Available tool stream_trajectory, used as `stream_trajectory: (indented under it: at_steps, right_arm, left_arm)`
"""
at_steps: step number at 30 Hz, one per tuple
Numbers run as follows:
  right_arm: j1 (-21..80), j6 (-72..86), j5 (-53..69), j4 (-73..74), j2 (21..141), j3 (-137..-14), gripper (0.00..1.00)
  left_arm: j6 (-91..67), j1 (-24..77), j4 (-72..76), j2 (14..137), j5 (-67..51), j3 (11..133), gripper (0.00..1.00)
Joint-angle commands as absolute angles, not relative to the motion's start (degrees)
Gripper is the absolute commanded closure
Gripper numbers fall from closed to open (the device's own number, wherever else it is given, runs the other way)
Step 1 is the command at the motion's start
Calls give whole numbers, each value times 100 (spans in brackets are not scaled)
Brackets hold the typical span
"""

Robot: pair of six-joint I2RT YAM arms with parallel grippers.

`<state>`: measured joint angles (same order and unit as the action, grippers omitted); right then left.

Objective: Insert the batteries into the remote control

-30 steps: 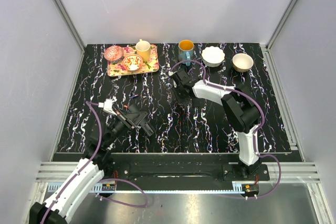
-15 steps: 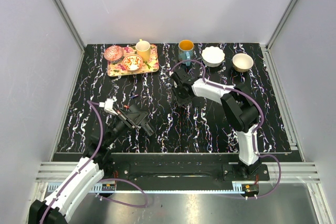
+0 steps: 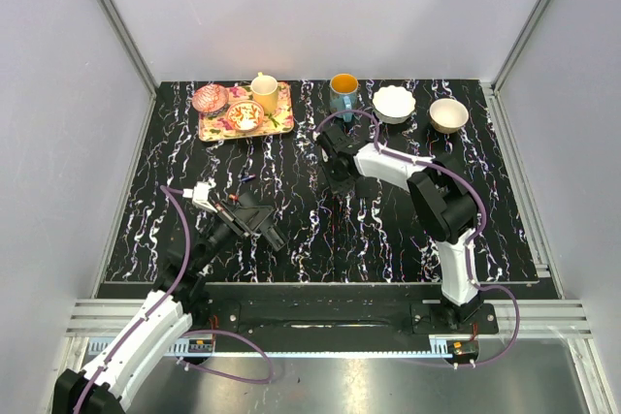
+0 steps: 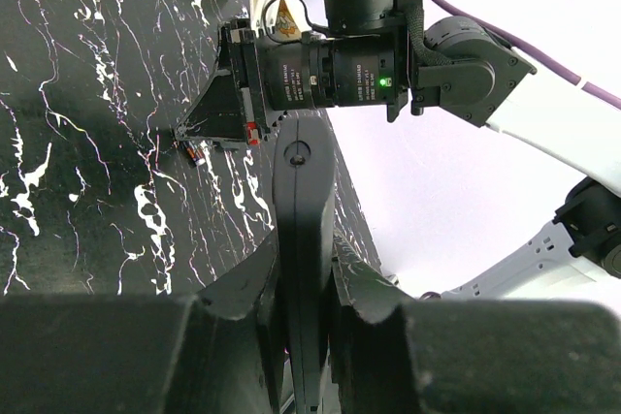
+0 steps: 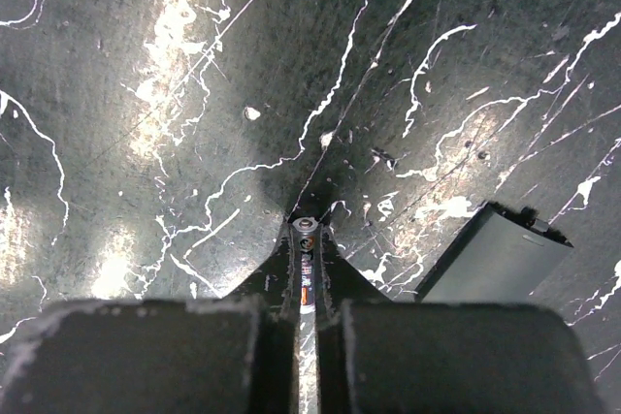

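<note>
My left gripper (image 3: 250,220) is shut on the black remote control (image 4: 303,230) and holds it edge-on above the table's near left. My right gripper (image 3: 338,179) is at mid-table with its tips down at the surface. In the right wrist view it (image 5: 307,232) is shut on a small battery (image 5: 308,269) with its metal end at the fingertips. A flat black cover piece (image 5: 495,257) lies on the table just to the right of it. In the left wrist view a small battery (image 4: 194,153) shows on the table by the right gripper's (image 4: 184,130) tips.
A floral tray (image 3: 277,123) with a yellow cup and small bowls stands at the back left. An orange-and-blue mug (image 3: 343,91) and two bowls (image 3: 394,103) (image 3: 448,114) stand along the back edge. The black marbled tabletop (image 3: 485,220) has metal rails at its sides.
The right gripper has shifted very slightly toward the back of the table. The left arm and the remote have not moved.
</note>
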<state>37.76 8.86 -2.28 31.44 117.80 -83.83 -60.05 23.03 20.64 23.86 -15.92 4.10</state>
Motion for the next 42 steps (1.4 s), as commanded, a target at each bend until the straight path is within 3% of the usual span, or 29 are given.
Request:
stream_trajectory:
  at_steps: [1,7,14,23,31,42]
  right_arm:
    - [3762,1045,-254,3428,12059,-8569,100]
    - [3736,2255,-974,2901,11208,-7999,100]
    - [3849,2435,-1001,2655,9242,-7313,100]
    - [5131,2188,-2197,2373,7112,-6513,100]
    - [5616,1882,-2048,1995,6548,-6372,100]
    - [5915,1530,-1776,1547,6671,-6302,100]
  left_arm:
    - [-6029,2276,2513,2443,-1661,369,100]
    - [-6108,2276,3030,2952,-1722,492,100]
    - [-6223,2311,3963,4156,-2073,948,100]
    - [-6450,2654,5667,6001,-2504,1687,100]
    - [-7566,2812,8583,8040,-2663,2056,100]
    - [-7963,3006,8886,8798,-2522,2575,100]
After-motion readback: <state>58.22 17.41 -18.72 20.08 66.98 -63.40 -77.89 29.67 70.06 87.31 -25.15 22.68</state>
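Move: The remote, still in my left hand, is about 17 cm left of my right hand, some 14 cm nearer the base and 16 cm higher. From my left hand, the battery already pinched in my right fingers near the tabletop lies some 14 cm ahead, 17 cm right and 16 cm below. The battery cover lies on the table about 6 cm right of my right hand, level with it; the purple battery is some 20 cm left and 3 cm ahead. I keep the battery pinched and lift it off the table with my right hand, about 25 cm up and 12 cm back towards the remote, tipping the fingers up some 45 degrees until they point forward-left and slightly down. My left hand keeps its hold and carries the remote about 10 cm right and 7 cm forward to meet it, turning some 15 degrees clockwise and rolling its left side down. ##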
